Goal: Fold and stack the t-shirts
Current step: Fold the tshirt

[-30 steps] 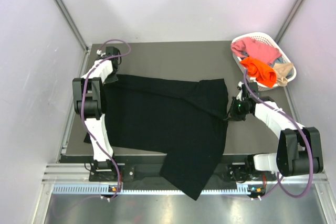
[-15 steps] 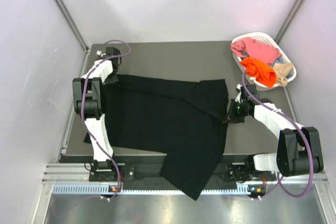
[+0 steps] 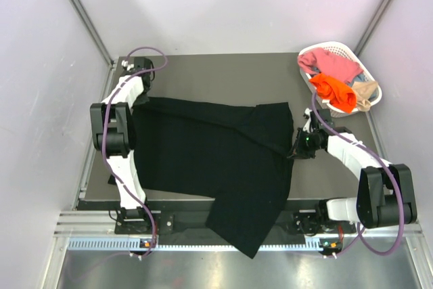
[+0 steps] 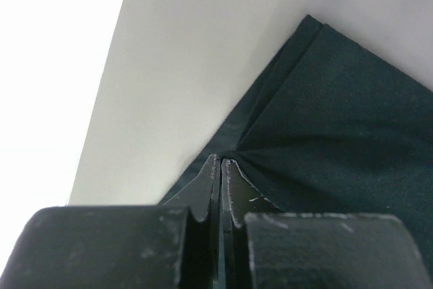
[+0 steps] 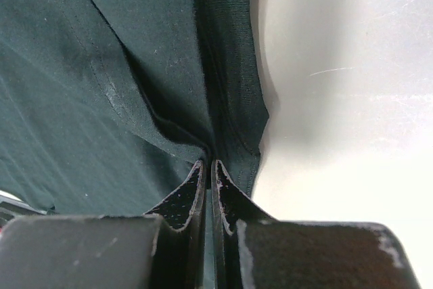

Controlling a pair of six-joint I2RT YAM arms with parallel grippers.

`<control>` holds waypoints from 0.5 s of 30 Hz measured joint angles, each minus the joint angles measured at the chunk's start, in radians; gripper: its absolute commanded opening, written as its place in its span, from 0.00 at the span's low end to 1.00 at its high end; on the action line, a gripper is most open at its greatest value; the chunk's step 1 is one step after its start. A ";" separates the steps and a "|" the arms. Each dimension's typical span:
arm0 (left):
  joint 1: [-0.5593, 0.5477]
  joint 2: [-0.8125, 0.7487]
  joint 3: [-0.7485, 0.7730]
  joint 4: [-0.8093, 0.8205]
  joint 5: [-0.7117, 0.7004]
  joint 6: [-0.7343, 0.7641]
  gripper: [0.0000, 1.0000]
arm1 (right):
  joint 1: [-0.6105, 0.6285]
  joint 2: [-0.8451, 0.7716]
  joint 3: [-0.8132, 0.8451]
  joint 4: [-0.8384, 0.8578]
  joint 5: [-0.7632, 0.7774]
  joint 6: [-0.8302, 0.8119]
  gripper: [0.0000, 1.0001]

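A large black t-shirt (image 3: 216, 153) lies spread across the table, its lower part hanging over the near edge. My left gripper (image 3: 144, 101) is shut on the shirt's far-left corner; in the left wrist view the left gripper (image 4: 221, 160) pinches dark cloth (image 4: 338, 120) bunched at its tips. At the shirt's right edge, beside a folded-over flap, my right gripper (image 3: 298, 148) is shut too; in its wrist view the right gripper (image 5: 208, 162) clamps the hem of the cloth (image 5: 101, 86). Pink (image 3: 331, 64), orange (image 3: 335, 91) and beige (image 3: 365, 93) t-shirts lie in the basket.
A white slatted basket (image 3: 331, 47) stands at the far right corner of the dark grey table (image 3: 223, 76). White walls close in the sides and back. Bare tabletop (image 3: 331, 167) shows to the right of the shirt.
My left arm has shifted slightly toward the far-left corner, drawing the shirt's corner with it. My right gripper stayed in place. Both grips stay closed.
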State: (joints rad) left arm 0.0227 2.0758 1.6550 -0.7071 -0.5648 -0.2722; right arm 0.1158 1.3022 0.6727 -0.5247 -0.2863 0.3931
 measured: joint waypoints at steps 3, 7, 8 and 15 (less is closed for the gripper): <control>-0.001 -0.007 -0.002 0.002 -0.016 0.010 0.00 | 0.000 0.000 0.000 0.000 -0.003 -0.005 0.00; -0.004 -0.037 -0.070 0.028 -0.028 0.010 0.06 | 0.000 0.000 0.000 0.000 -0.011 -0.008 0.00; -0.005 -0.047 -0.096 0.029 -0.028 0.010 0.17 | 0.000 0.000 0.000 0.000 -0.013 -0.008 0.00; -0.007 -0.063 -0.177 0.034 -0.026 -0.022 0.50 | 0.003 0.001 0.000 -0.019 -0.035 -0.007 0.00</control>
State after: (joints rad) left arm 0.0158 2.0125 1.4776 -0.6735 -0.5907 -0.2939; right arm 0.1188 1.3029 0.6724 -0.5434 -0.3214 0.3862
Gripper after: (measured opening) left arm 0.422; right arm 0.010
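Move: The left hand has the t-shirt's left edge pinched right at its fingertips; the far left corner lies about 6 cm ahead, 3 cm left and 5 cm below. The right hand has the pinched right edge at its fingertips. From the right hand, the far right corner is some 22 cm ahead and 1 cm left, and the pinched left edge about 22 cm ahead and 63 cm left. The left hand lets go of the t-shirt's left edge, its shut fingers opening to nearly half while it draws back about 4 cm towards its base and sinks about 2 cm, away from the far left corner. Meanwhile the right hand stays shut on the right edge and barely shifts. ##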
